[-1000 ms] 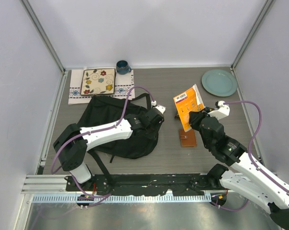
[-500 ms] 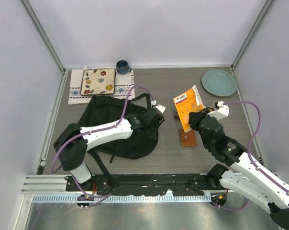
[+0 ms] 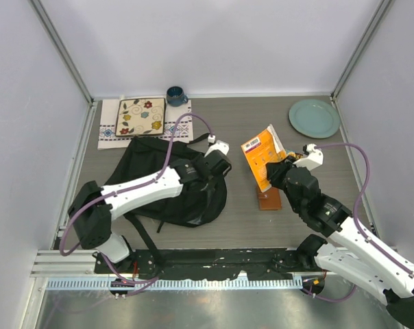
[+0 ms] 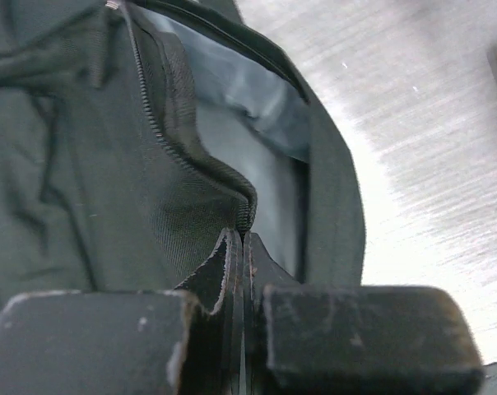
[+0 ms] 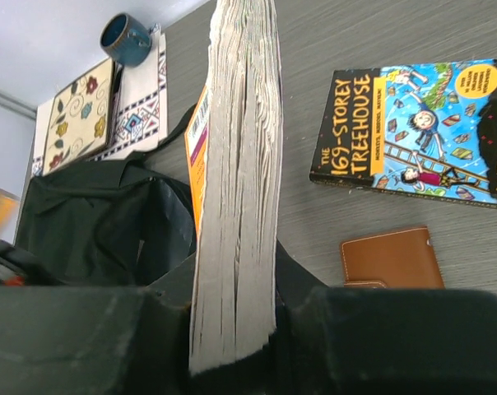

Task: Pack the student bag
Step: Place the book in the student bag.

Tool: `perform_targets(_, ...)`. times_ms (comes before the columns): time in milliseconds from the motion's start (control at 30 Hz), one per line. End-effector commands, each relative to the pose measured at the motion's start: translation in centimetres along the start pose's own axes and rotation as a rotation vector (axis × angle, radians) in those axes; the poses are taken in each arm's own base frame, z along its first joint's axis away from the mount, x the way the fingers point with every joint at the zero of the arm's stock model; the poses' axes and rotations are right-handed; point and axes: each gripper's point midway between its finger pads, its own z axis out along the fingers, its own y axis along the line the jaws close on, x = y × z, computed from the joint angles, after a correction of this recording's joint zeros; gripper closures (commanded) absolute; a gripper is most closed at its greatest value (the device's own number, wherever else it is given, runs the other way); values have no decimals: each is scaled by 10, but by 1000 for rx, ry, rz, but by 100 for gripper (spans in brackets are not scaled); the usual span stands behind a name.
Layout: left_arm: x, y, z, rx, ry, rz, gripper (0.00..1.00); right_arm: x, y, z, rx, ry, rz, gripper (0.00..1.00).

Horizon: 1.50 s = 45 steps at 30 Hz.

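Observation:
The student bag (image 3: 159, 185), a big black backpack, lies left of centre with its zip open. The left wrist view shows its grey lining (image 4: 257, 123). My left gripper (image 3: 217, 163) (image 4: 242, 247) is shut on the bag's zipper edge (image 4: 247, 216) at the right side of the opening. My right gripper (image 3: 279, 173) (image 5: 232, 288) is shut on a thick orange-covered book (image 3: 262, 154) (image 5: 236, 164), held on edge above the table just right of the bag (image 5: 100, 222).
A brown wallet (image 3: 269, 200) (image 5: 392, 257) and a colourful "Treehouse" book (image 5: 421, 136) lie on the table under the right arm. At the back are a teal plate (image 3: 314, 117), a patterned placemat (image 3: 142, 120) and a blue mug (image 3: 175, 95).
My left gripper closed on the bag's zipper edge, then shifted a little left and back with it. My right gripper moved the book slightly left toward the bag.

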Motion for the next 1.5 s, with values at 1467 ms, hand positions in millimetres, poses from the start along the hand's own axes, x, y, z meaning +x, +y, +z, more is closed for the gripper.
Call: perform_targets(1467,-125,75,-135,96,-467,-324,100,154,181,14,-686,742,290,100)
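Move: I already pinch the zipped edge of the bag's flap in my left hand; the mouth lies some 3 cm right of it and level ahead, about 4 cm below. My right hand holds the orange book, and from it the mouth is roughly 21 cm left, 3 cm back and 14 cm down. The brown wallet lies about 3 cm back, 3 cm right and 20 cm below; the Treehouse book 10 cm ahead, 8 cm right, equally low. My left hand hauls the flap edge up about 14 cm and off to the left, tilting its fingers outward, then holds it there. Meanwhile I sweep the orange book left some 20 cm and down into the mouth, drawing back slightly at first, swinging the right wrist counter-clockwise and tipping it down while keeping my grip. ##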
